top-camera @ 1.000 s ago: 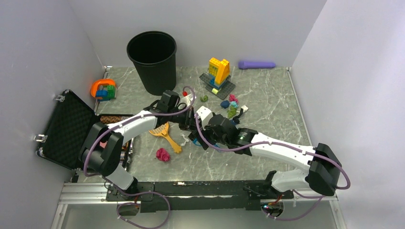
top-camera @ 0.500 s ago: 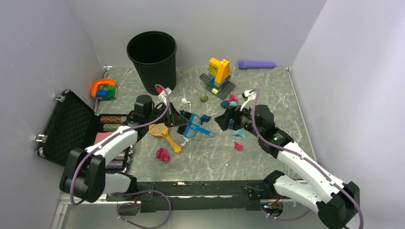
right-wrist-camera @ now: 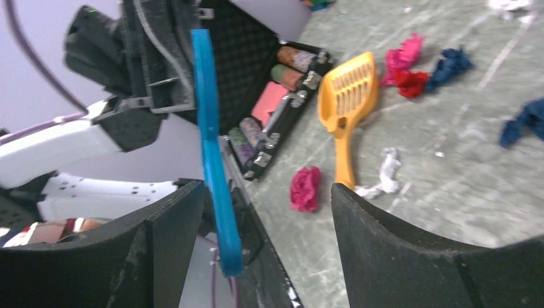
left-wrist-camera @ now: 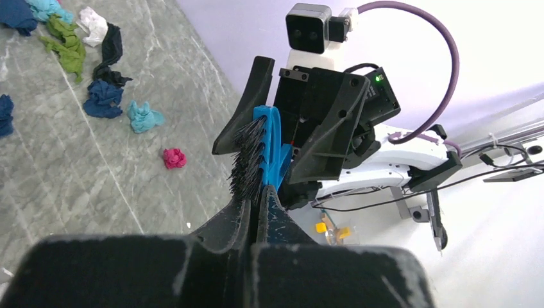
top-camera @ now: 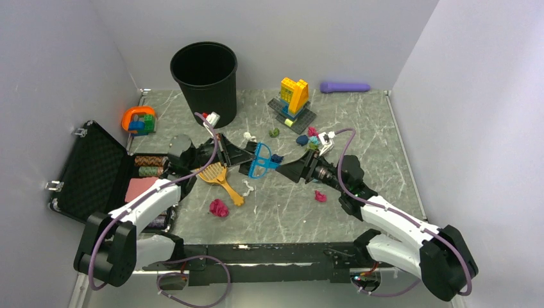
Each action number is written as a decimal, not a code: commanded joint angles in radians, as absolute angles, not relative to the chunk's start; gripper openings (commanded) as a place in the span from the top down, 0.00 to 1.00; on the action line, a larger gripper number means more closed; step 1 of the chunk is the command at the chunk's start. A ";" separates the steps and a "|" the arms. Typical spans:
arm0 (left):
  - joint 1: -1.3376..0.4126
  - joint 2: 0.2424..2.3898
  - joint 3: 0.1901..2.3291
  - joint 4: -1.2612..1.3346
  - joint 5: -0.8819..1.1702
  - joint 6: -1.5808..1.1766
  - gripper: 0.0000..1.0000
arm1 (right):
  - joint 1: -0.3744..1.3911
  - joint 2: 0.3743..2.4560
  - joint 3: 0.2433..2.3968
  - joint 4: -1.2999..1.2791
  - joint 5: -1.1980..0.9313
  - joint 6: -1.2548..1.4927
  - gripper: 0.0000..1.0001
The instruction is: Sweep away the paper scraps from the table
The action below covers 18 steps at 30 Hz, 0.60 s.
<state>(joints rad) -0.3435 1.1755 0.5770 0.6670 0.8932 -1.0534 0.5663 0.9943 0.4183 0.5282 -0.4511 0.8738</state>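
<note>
My left gripper is shut on a blue brush with black bristles, held above the table. My right gripper faces it, open, and the brush's blue handle stands between its fingers close to the left one, not pinched. Paper scraps lie scattered: a magenta wad, a red one, a mixed cluster, a green one and white bits. In the left wrist view, pink, teal and navy wads lie on the table.
An orange slotted scoop lies left of the brush. A black bin stands at the back. An open black case lies at the left edge. A yellow brick build, a purple object and an orange toy sit along the back.
The left arm has drawn back left and raised the brush. The right arm swung out to the right, then came in until its open fingers stood around the brush handle.
</note>
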 commanded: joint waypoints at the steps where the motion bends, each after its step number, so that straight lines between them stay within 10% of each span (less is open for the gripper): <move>1: -0.341 1.180 0.579 0.768 0.914 -1.102 1.00 | 0.622 1.005 0.415 0.796 -0.489 0.930 0.26; 18: -0.346 1.185 0.559 0.770 0.895 -1.096 1.00 | 0.666 0.996 0.466 0.709 -0.392 0.874 0.63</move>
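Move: The right hand reaches for the blue brush's handle, about 3 cm to its left, 1 cm back and 2 cm above. On the table, some 21 cm below, the dark blue scrap lies about 15 cm ahead and 2 cm left, the white scrap 4 cm ahead and 11 cm left, and the small pink scrap level with the hand, 12 cm right. The left hand already holds the brush head; the handle lies about 5 cm to its right, 2 cm back. Up about 3 cm, and left and back some 2 cm each, the right hand slides its open fingers along to either side of the brush's free handle end, then nearly stops there while they close from wide to under half open. The left hand stays in place and keeps its pinch on the brush head, high over the table. ##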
